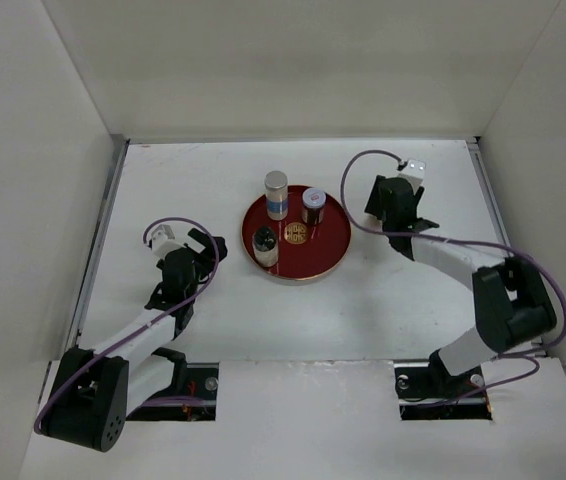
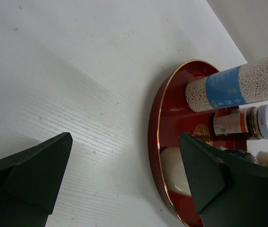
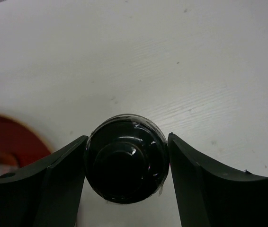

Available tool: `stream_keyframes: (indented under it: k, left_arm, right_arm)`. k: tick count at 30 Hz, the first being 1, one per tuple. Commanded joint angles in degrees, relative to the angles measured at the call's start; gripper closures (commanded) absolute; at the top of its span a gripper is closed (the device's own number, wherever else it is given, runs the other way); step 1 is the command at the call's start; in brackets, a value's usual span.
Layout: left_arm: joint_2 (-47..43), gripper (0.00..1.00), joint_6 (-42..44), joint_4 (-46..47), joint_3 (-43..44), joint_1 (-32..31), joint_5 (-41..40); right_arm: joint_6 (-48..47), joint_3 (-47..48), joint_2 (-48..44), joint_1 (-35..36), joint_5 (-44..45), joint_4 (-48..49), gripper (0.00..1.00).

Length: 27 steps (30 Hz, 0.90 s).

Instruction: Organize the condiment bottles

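A black-capped bottle (image 3: 124, 163) is held above the white table, seen from above in the right wrist view. My right gripper (image 3: 127, 138) is shut on it, both fingers against its sides. In the top view that gripper (image 1: 396, 203) sits right of the red tray (image 1: 328, 262) and covers the bottle. On the tray stand a tall grey-capped bottle with a blue label (image 1: 276, 193), a light-lidded jar (image 1: 313, 205) and a dark-topped jar (image 1: 265, 243). My left gripper (image 1: 201, 255) hangs open to the left of the tray, with nothing between its fingers (image 2: 39, 165).
The left wrist view shows the tray's gold rim (image 2: 150, 142), the blue-label bottle (image 2: 233, 90) and a brown jar with a light lid (image 2: 240, 123). White walls enclose the table on three sides. The tray's edge (image 3: 11, 137) shows left of the right gripper.
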Motion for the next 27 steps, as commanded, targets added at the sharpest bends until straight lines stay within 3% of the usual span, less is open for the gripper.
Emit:
stream_keyframes:
  k: [1, 6, 11, 19, 21, 24, 27]
  left_arm:
    - [0.1, 0.0, 0.2, 2.9, 0.2, -0.4, -0.3]
    - [0.5, 0.0, 0.5, 2.7, 0.7, -1.0, -0.5]
    - [0.2, 0.0, 0.7, 2.3, 0.8, -1.6, -0.7]
    - [-0.3, 0.0, 1.0, 0.0, 1.0, -1.0, -1.3]
    - [0.6, 0.0, 0.9, -0.7, 1.3, -0.9, -1.3]
    - [2.4, 0.0, 1.3, -3.3, 3.1, -1.1, -1.3]
    - [3.2, 0.0, 1.2, -4.9, 3.9, -0.7, -0.5]
  right_arm:
    - [-0.3, -2.6, -11.2, 6.7, 2.3, 6.6, 0.47]
    - [0.6, -4.5, -15.1, 17.0, 0.0, 5.1, 0.45]
    - [0.4, -0.2, -6.8, 25.3, -1.2, 6.5, 0.44]
    - [-0.4, 3.4, 3.1, 29.2, 1.1, 9.2, 0.41]
    - [-0.1, 3.9, 4.1, 30.2, 2.0, 8.9, 0.3]
    - [-0.2, 3.4, 2.7, 31.9, 5.6, 8.6, 0.0]
    - [-0.4, 0.3, -4.4, 33.4, 7.7, 9.2, 0.0]
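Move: The right hand already holds the last black-capped bottle just off the table. The bottle is bound for the free middle of the red tray, about 22 cm to the hand's left, 8 cm back and 7 cm below. The white-lidded jar stands about 19 cm left and 1 cm farther out, the blue-banded bottle about 28 cm left and 3 cm out, the other black-capped bottle 32 cm left and 9 cm back. For the idle left hand, that free spot is about 18 cm right and 5 cm ahead. Keeping its grip on the black-capped bottle, the right hand carries it left some 22 cm and back about 8 cm towards the tray, arcing up roughly 8 cm and down again while turning about 30 degrees counter-clockwise. Low over the tray the fingers open wide and let go, and the hand starts easing back and up. The empty left hand sinks about 2 cm late on. ##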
